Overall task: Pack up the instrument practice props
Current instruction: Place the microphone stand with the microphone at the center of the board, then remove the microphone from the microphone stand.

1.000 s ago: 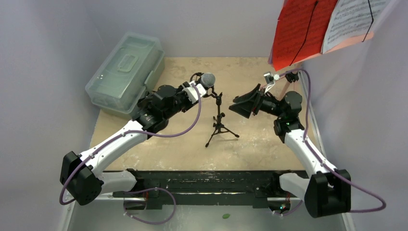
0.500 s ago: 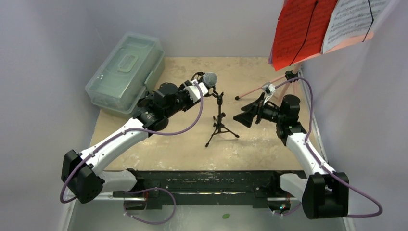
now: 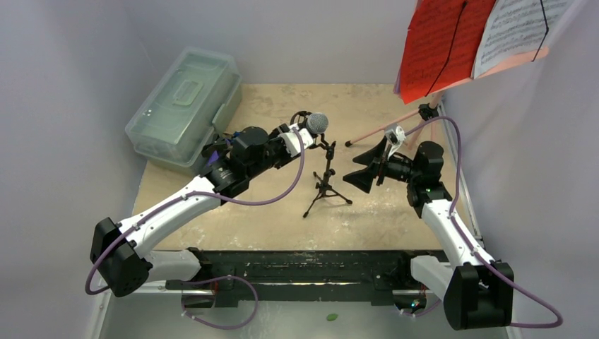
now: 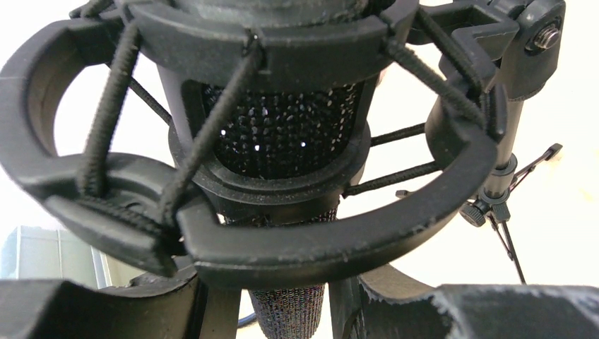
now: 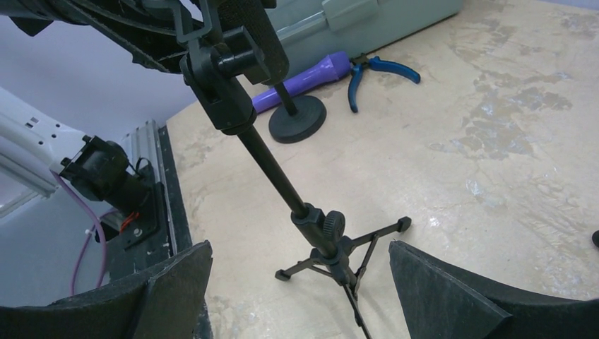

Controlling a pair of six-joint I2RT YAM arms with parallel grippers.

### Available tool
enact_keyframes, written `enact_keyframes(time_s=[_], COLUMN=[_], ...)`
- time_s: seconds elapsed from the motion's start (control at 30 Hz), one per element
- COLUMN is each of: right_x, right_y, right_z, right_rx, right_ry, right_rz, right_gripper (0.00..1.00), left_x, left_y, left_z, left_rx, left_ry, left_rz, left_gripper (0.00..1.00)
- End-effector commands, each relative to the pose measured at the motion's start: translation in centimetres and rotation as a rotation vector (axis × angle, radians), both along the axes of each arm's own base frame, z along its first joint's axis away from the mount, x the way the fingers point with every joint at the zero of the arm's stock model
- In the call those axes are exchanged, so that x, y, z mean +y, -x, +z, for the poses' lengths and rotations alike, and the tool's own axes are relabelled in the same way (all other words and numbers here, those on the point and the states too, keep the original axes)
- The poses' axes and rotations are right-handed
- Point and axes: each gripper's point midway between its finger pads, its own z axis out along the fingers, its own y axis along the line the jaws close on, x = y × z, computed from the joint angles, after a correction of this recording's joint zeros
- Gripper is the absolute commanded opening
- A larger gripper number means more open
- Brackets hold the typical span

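Note:
A black-silver microphone point(image 3: 317, 123) sits in a black shock mount point(image 4: 282, 233) on top of a black mic tripod point(image 3: 325, 185) in the middle of the table. My left gripper point(image 3: 300, 134) is shut on the microphone's handle point(image 4: 289, 311) below the mount. My right gripper point(image 3: 357, 170) stands open just right of the tripod, with the tripod's foot point(image 5: 335, 247) ahead of its pads point(image 5: 438, 289). A purple microphone point(image 5: 311, 79) lies by the case. The pink music rack point(image 3: 395, 126) holds red pages point(image 3: 438, 42) and a white page point(image 3: 519, 28) at the back right.
A clear greenish plastic case point(image 3: 185, 106) stands shut at the back left. Blue-handled pliers point(image 5: 378, 70) lie in front of it, beside a black round base point(image 5: 297, 120). Grey walls close in on both sides. The black rail point(image 3: 297, 265) runs along the near edge.
My left gripper has moved a little right and nearer with the microphone. My right gripper has swung down and nearer, away from the pink rack's leg, and now faces the tripod.

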Motion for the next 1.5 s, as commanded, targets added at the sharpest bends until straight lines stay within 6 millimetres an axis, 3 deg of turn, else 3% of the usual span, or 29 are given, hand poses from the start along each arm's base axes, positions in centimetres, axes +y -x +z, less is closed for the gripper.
enact_keyframes(time_s=[0.0, 0.33, 0.67, 0.77, 0.9, 1.0, 1.1, 1.27, 1.4, 1.47], right_x=[0.0, 0.2, 0.1, 0.1, 0.1, 0.2, 0.2, 0.2, 0.2, 0.2], right_y=[0.3, 0.8, 0.7, 0.8, 0.8, 1.0, 1.1, 1.1, 1.2, 1.2], right_z=[0.3, 0.4, 0.3, 0.4, 0.4, 0.4, 0.5, 0.5, 0.5, 0.4], right_rx=[-0.053, -0.075, -0.084, -0.090, -0.094, -0.101, -0.112, -0.121, -0.124, -0.122], right_ry=[0.010, 0.016, 0.024, 0.029, 0.034, 0.034, 0.037, 0.043, 0.044, 0.044], right_rz=[0.027, 0.063, 0.065, 0.066, 0.068, 0.082, 0.090, 0.099, 0.102, 0.105], right_gripper=[0.99, 0.99, 0.99, 0.99, 0.99, 0.99, 0.99, 0.99, 0.99, 0.99], left_x=[-0.3, 0.7, 1.8, 2.5, 3.4, 4.0, 4.6, 4.3, 3.4, 2.4], left_y=[0.2, 1.2, 2.2, 3.3, 5.3, 7.0, 8.5, 10.8, 11.2, 10.5], left_z=[2.7, 2.5, 3.0, 2.9, 3.2, 3.5, 5.2, 11.7, 15.8, 16.4], left_rx=[-0.069, -0.048, -0.026, 0.003, 0.039, 0.053, 0.042, -0.016, -0.074, -0.084], left_ry=[0.072, 0.115, 0.158, 0.195, 0.294, 0.373, 0.456, 0.560, 0.529, 0.478], left_rz=[0.002, 0.027, 0.053, 0.061, 0.050, 0.031, 0.003, -0.115, -0.193, -0.218], left_gripper=[0.35, 0.62, 0.73, 0.79, 0.94, 0.97, 1.00, 1.00, 0.99, 0.98])
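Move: The microphone sits between the left gripper's fingers, its middle roughly 3 cm above them, 2 cm ahead and 2 cm to the right. The stand's pole, already planted, is level with that hand fore and aft, some 11 cm to its right, its middle about 13 cm lower; the black round base lies some 18 cm left of the hand, 3 cm ahead and 25 cm below. From the right gripper the microphone is about 15 cm left, 7 cm ahead and 6 cm higher. Open the left gripper from its pinch on the microphone's body to fully wide, and draw it back and slightly left out of the way, about 10 cm back towards the base. Then lift steeply, ending some 12 cm higher, away from the microphone and stand, rolling the hand about 30 degrees so its left side drops. ##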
